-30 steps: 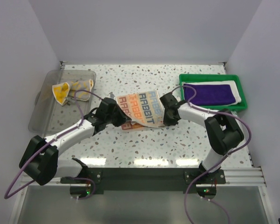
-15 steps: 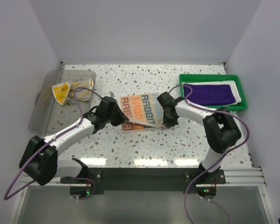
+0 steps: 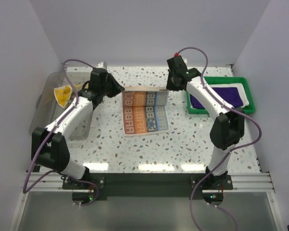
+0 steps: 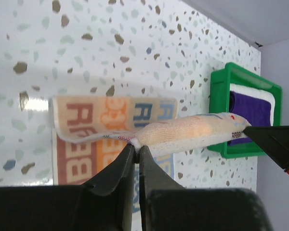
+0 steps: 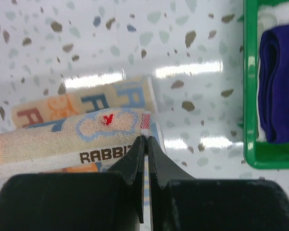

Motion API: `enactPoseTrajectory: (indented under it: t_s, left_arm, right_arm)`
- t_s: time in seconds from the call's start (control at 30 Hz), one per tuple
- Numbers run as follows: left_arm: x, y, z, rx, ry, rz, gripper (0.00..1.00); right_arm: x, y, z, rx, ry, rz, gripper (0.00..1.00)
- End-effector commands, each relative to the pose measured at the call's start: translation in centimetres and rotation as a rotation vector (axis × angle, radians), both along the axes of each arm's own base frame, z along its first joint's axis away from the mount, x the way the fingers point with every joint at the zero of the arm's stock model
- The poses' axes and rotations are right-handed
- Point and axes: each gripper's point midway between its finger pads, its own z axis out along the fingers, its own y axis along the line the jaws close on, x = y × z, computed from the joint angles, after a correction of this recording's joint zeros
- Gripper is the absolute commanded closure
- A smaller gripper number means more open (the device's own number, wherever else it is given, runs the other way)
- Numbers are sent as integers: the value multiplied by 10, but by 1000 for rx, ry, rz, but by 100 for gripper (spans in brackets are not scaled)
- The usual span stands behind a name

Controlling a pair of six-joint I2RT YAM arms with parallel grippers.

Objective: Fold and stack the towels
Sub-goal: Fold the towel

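The lettered towel (image 3: 144, 115) lies spread on the table's middle, its far edge lifted and stretched between both grippers. My left gripper (image 3: 119, 90) is shut on the far left corner; in its wrist view the jaws (image 4: 136, 144) pinch the pale cloth (image 4: 192, 132). At the far right corner, my right gripper (image 3: 168, 88) is shut as well; its wrist view shows the jaws (image 5: 145, 137) clamping the towel (image 5: 62, 139) by the "RABBIT" print. The purple towel (image 3: 219, 96) lies folded on the white towel (image 3: 244, 88) in the green tray (image 3: 231, 111).
A clear plastic bin (image 3: 48, 89) at the far left holds a yellow patterned cloth (image 3: 62, 95). The green tray (image 4: 220, 120) sits close to the right of the held towel edge. White walls close off the back and both sides.
Both arms have swung from the table's middle to the far side, carrying the towel's edge up and back. The towel now lies unfolded lengthwise. My right gripper closed on its corner.
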Motion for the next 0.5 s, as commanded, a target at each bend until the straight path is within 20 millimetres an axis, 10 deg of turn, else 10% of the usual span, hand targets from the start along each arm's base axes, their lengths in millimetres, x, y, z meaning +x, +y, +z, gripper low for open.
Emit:
enactPoseTrajectory:
  t_s: [0.0,0.23,0.47]
  left_arm:
    - [48,13,38,76,-155,-17,100]
    - [122,20,68,65,-253,-43,100]
    - [135,22,49,71,-258,-86,100]
  right_arm:
    - [52,-10,22,0,-124,-16,100]
    - [124,0,59,96,-323,-15,100]
    - [146,13,66,121,-392,51,100]
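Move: Over the towel's still-lying part, both hands already hold its lifted edge, about 20 cm above the table. The bare tabletop they head for starts some 20 cm ahead of each and about 20 cm below. The lying part's middle is some 6 cm back from both, 13 cm to the left hand's right and 12 cm to the right hand's left. The green box centres 15 cm ahead and 33 cm right of the right hand; the grey bin 8 cm ahead and 35 cm left of the left hand. Sweeping the pinched edge forward together, both hands carry it about 12 cm farther from the base towards the bare far table, fast at first and easing off at the end. The right hand climbs some 3.5 cm, the left rises about as much and then dips slightly. The fingertips tip upward, roughly 10 degrees on the left and 15 on the right, while both grips stay shut on the cloth. ##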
